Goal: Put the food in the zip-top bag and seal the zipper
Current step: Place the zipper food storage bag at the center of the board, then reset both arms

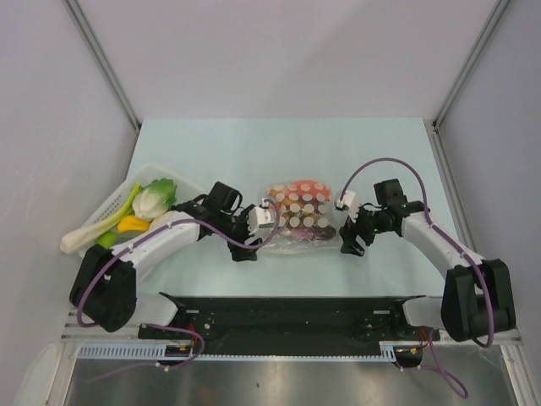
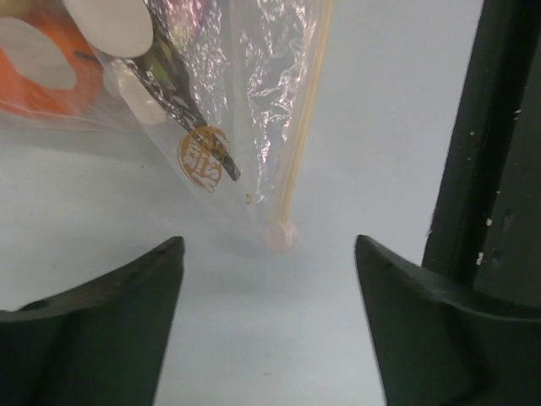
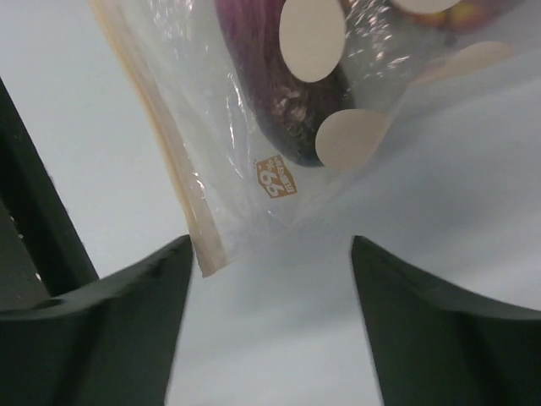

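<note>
The zip-top bag (image 1: pixel 297 216), clear with white dots, lies in the middle of the table between my two grippers. The food is inside it: red and orange pieces (image 1: pixel 292 193) and a dark purple one (image 3: pixel 279 93). My left gripper (image 1: pixel 245 247) is open and empty at the bag's left near corner. In the left wrist view (image 2: pixel 266 249) the zipper (image 2: pixel 300 144) ends just ahead of the jaws. My right gripper (image 1: pixel 353 241) is open and empty at the right near corner (image 3: pixel 270 249). There the zipper (image 3: pixel 161 144) ends beside the left finger (image 3: pixel 161 279). I cannot tell whether the zipper is sealed.
A white tray (image 1: pixel 112 200) stands at the left and holds a green-white cabbage (image 1: pixel 154 200), a yellow piece (image 1: pixel 131 224) and a long pale vegetable (image 1: pixel 84 235). A black rail (image 1: pixel 287 311) runs along the near edge. Grey walls enclose the table.
</note>
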`<state>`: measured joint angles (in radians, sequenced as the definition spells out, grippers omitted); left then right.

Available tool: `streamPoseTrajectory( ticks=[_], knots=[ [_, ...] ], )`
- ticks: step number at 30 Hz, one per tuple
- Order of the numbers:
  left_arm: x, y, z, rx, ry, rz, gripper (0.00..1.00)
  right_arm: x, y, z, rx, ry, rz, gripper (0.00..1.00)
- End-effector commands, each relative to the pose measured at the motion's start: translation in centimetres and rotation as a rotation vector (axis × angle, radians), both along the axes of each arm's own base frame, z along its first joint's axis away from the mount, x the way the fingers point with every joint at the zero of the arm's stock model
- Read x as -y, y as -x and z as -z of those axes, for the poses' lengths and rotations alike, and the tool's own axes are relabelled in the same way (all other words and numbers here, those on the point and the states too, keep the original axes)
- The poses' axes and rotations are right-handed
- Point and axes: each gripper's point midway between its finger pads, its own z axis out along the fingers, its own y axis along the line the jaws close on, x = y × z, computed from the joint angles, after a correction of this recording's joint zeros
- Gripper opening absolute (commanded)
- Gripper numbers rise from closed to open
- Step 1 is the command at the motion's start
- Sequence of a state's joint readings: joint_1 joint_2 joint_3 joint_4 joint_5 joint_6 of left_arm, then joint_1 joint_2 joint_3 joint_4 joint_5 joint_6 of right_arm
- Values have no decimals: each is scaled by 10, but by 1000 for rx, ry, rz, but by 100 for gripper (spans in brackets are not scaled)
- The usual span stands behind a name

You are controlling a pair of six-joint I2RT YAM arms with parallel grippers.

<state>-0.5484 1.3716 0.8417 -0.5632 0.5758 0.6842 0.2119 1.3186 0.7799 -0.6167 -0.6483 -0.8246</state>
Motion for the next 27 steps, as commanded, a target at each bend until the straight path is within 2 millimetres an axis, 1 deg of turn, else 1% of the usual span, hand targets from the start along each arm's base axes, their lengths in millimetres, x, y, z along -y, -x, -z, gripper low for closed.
streamPoseTrajectory(
  ticks=[1, 2, 3, 4, 6, 7, 8, 9, 10, 11, 12, 13, 14, 15, 16, 17, 18, 19, 20, 21, 22, 23, 24, 25, 27],
  knots=[
    [13, -10, -61, 105, 125, -31, 99, 6, -12, -56, 157, -20, 86, 89],
    [14, -13, -81, 143, 152, -43, 100, 6, -13, -65, 159, -35, 131, 92],
    [13, -14, -88, 142, 158, -69, 100, 8, -15, -74, 175, -41, 158, 98],
    [14, -21, -105, 180, 176, -85, 100, 11, -20, -93, 228, -56, 197, 100],
    [13, -29, -126, 194, 213, -137, 100, 12, -24, -111, 254, -90, 264, 100],
    [16, -38, -147, 213, 256, -159, 100, 14, -34, -127, 311, -105, 294, 100],
    [11, -49, -158, 216, 279, -211, 100, 15, -41, -138, 348, -118, 317, 100],
    [11, -60, -166, 183, 306, -279, 100, 15, -47, -147, 353, -142, 359, 99],
    [9, -76, -187, 211, 332, -335, 100, 18, -62, -168, 419, -162, 396, 100],
    [2, -95, -197, 209, 352, -434, 100, 20, -72, -172, 400, -185, 452, 100],
    [-4, -114, -196, 210, 334, -515, 100, 21, -82, -184, 423, -204, 482, 100],
    [-15, -138, -217, 270, 333, -619, 100, 26, -92, -189, 423, -210, 530, 100],
    [-33, -155, -219, 305, 282, -729, 100, 33, -108, -196, 418, -216, 577, 100],
    [-36, -169, -212, 287, 250, -750, 100, 39, -117, -198, 394, -234, 630, 100],
    [-48, -183, -228, 310, 265, -783, 100, 46, -125, -198, 382, -238, 669, 99],
    [-50, -183, -227, 265, 271, -793, 100, 64, -141, -196, 365, -233, 739, 100],
    [-54, -192, -218, 224, 266, -819, 100, 73, -148, -195, 333, -257, 802, 100],
    [-65, -198, -220, 203, 276, -859, 100, 87, -155, -193, 312, -268, 858, 100],
    [-66, -197, -212, 140, 286, -886, 100, 112, -162, -190, 288, -280, 940, 100],
    [-70, -198, -205, 108, 283, -908, 100, 116, -166, -177, 227, -303, 949, 100],
    [-77, -197, -193, 69, 273, -930, 100, 125, -169, -171, 188, -319, 984, 100],
    [-80, -197, -189, 55, 277, -948, 100, 130, -170, -165, 166, -323, 997, 100],
    [-85, -198, -184, 59, 269, -977, 100, 141, -171, -154, 133, -315, 1028, 100],
    [-93, -195, -175, 60, 256, -1007, 100, 144, -172, -149, 120, -311, 1038, 100],
    [-106, -201, -168, 101, 225, -1066, 100, 151, -173, -138, 92, -301, 1060, 100]
  ],
)
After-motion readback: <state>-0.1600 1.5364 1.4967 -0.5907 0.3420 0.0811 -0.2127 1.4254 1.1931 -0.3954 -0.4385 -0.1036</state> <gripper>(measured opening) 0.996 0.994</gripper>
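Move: The filled zip-top bag lies flat on the board between the grippers: its middle is some 12 cm to the left gripper's right and 7 cm ahead, and about 13 cm to the right gripper's left and 6 cm ahead, just below both. Each end of the zipper edge sits barely 2 cm inboard of and 2 cm below its gripper. The food tray's middle is about 29 cm to the left gripper's left and 7 cm farther out. Let the fingers, already parting at the zipper corners, finish opening wide, and lift both grippers steeply off the bag. Then swing them forward and apart: the left about 20 cm out and somewhat left, turning counter-clockwise, the right some 16 cm out and nearly as far right, turning clockwise. Sink both about 4 cm from their highest point at the end. ##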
